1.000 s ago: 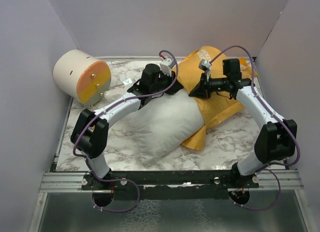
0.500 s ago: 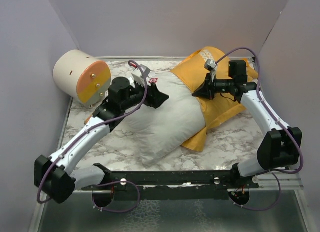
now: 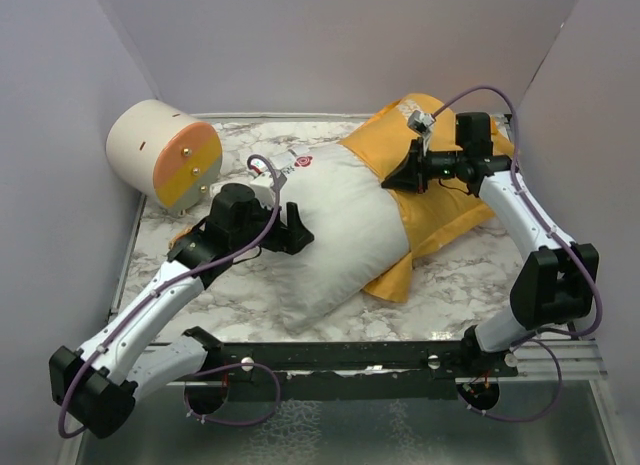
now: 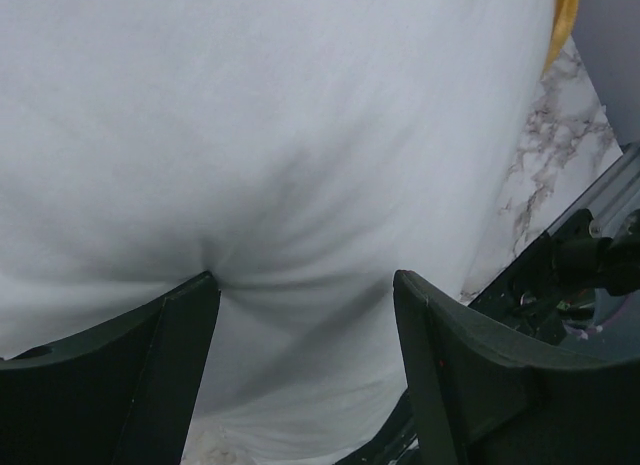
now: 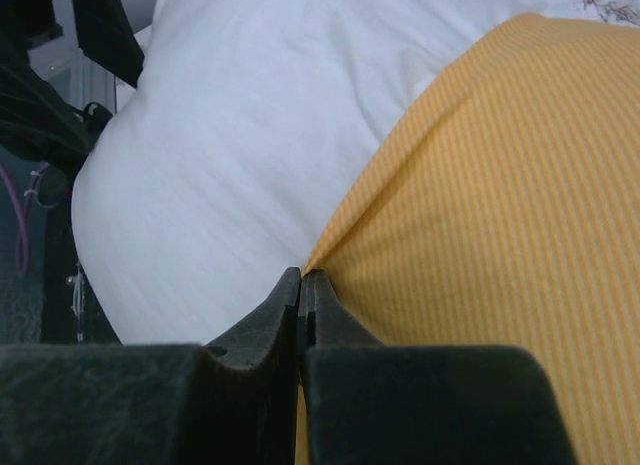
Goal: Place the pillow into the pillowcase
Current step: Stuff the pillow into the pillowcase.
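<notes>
The white pillow (image 3: 335,225) lies across the marble table, its labelled end (image 3: 300,161) toward the back left. Its right end sits inside the mouth of the orange-yellow pillowcase (image 3: 450,210). My left gripper (image 3: 300,231) is at the pillow's left flank. In the left wrist view it (image 4: 302,277) stands open with the fingertips pressed against the white fabric (image 4: 300,135), and a sliver of pillowcase (image 4: 567,15) shows at the top right. My right gripper (image 3: 390,179) is shut on the pillowcase's hem (image 5: 500,185) where it meets the pillow (image 5: 220,165); the fingertips (image 5: 302,273) meet on orange cloth.
A cream-and-orange cylinder (image 3: 165,165) lies at the back left corner. Grey walls enclose the table (image 3: 450,285) on three sides. A metal rail (image 3: 340,360) with the arm bases runs along the near edge.
My left gripper let go near the pillow's far end, opened, and drew back toward the near left, now against the pillow's side. The right gripper stayed shut on the pillowcase, shifting slightly.
</notes>
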Robot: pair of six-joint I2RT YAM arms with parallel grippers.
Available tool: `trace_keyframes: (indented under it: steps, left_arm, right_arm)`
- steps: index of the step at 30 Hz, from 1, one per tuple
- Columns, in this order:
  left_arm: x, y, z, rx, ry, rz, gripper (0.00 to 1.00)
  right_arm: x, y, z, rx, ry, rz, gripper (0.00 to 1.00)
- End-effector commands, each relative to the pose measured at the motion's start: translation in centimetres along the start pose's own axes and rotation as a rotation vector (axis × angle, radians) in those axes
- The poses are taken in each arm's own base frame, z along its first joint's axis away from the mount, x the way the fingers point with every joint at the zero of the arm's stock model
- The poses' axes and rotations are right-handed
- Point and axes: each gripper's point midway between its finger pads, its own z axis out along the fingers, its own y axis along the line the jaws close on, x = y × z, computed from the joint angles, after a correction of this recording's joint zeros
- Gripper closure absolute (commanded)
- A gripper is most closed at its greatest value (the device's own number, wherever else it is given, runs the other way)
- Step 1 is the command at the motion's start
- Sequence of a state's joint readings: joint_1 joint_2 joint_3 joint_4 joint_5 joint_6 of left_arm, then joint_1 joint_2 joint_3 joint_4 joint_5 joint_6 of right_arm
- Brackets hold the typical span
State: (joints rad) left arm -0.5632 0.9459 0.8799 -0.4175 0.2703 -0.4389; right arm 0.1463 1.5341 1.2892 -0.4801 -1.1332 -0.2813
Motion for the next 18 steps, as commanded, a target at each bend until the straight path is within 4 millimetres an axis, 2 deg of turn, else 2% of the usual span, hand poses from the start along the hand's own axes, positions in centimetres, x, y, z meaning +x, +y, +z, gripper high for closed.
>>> trace_keyframes:
  steps: [1, 3, 4, 5, 6, 7, 8, 9, 11, 14, 16, 18]
  left_arm:
    - [0.9, 0.6, 4.1, 0.036, 0.031, -0.026, 0.26]
    - [-0.6, -0.2, 6.0, 0.103, -0.004, -0.027, 0.29]
    - [-1.8, -0.7, 6.9, 0.133, -0.029, -0.018, 0.35]
    - [-3.4, -1.5, 7.8, 0.174, -0.069, -0.001, 0.48]
    - [-4.9, -2.1, 8.4, 0.203, -0.101, 0.01, 0.7]
    - [-6.2, -2.6, 9.2, 0.226, -0.121, 0.02, 0.85]
    - [-7.5, -3.3, 9.8, 0.259, -0.136, 0.036, 0.93]
    - [-8.5, -3.9, 10.4, 0.287, -0.145, 0.048, 0.98]
    - [-9.9, -5.0, 11.4, 0.339, -0.154, 0.054, 1.0]
    - [-10.8, -5.9, 12.1, 0.406, -0.187, 0.035, 1.0]
    - [-10.4, -5.9, 12.7, 0.43, -0.19, 0.015, 1.0]
    - [-9.0, -5.0, 13.7, 0.416, -0.161, -0.007, 1.0]
  right_arm:
    - [-1.9, 3.3, 1.8, -0.146, 0.005, 0.032, 1.0]
    - [-2.8, 4.6, 2.9, -0.187, 0.014, 0.019, 1.0]
    - [-3.2, 5.4, 3.6, -0.217, 0.02, 0.015, 1.0]
    - [-3.7, 6.3, 4.4, -0.248, 0.024, 0.011, 1.0]
    - [-4.2, 7.4, 5.2, -0.28, 0.028, 0.003, 1.0]
    - [-4.7, 8.4, 6.0, -0.306, 0.031, -0.01, 1.0]
    - [-5.2, 9.1, 6.5, -0.32, 0.033, -0.028, 1.0]
    - [-5.4, 9.6, 6.9, -0.33, 0.034, -0.041, 1.0]
    - [-5.6, 10.0, 7.0, -0.342, 0.029, -0.046, 1.0]
    - [-4.2, 9.4, 7.0, -0.3, 0.043, -0.038, 1.0]
    - [-2.2, 8.5, 7.3, -0.253, 0.066, -0.015, 1.0]
    - [0.2, 6.4, 7.5, -0.159, 0.117, -0.001, 1.0]
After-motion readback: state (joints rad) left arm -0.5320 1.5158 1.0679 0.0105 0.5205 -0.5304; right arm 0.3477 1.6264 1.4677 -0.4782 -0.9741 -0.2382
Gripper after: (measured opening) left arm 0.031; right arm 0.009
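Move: The pillow's uncovered middle lies about 3 cm ahead of the left hand, 8 cm to its right and some 8 cm below. From that hand the pillowcase's middle is roughly 14 cm ahead, 33 cm right and 10 cm lower. The right hand, shut on the pillowcase rim, has the pillow's middle about 9 cm back, 12 cm left and 8 cm below, and the pillowcase's middle 3 cm ahead, 12 cm right and 8 cm below. Left hand pushes 13 cm forward-right into the pillow, fingers closing; right hand drags the pillowcase rim 7 cm left. ##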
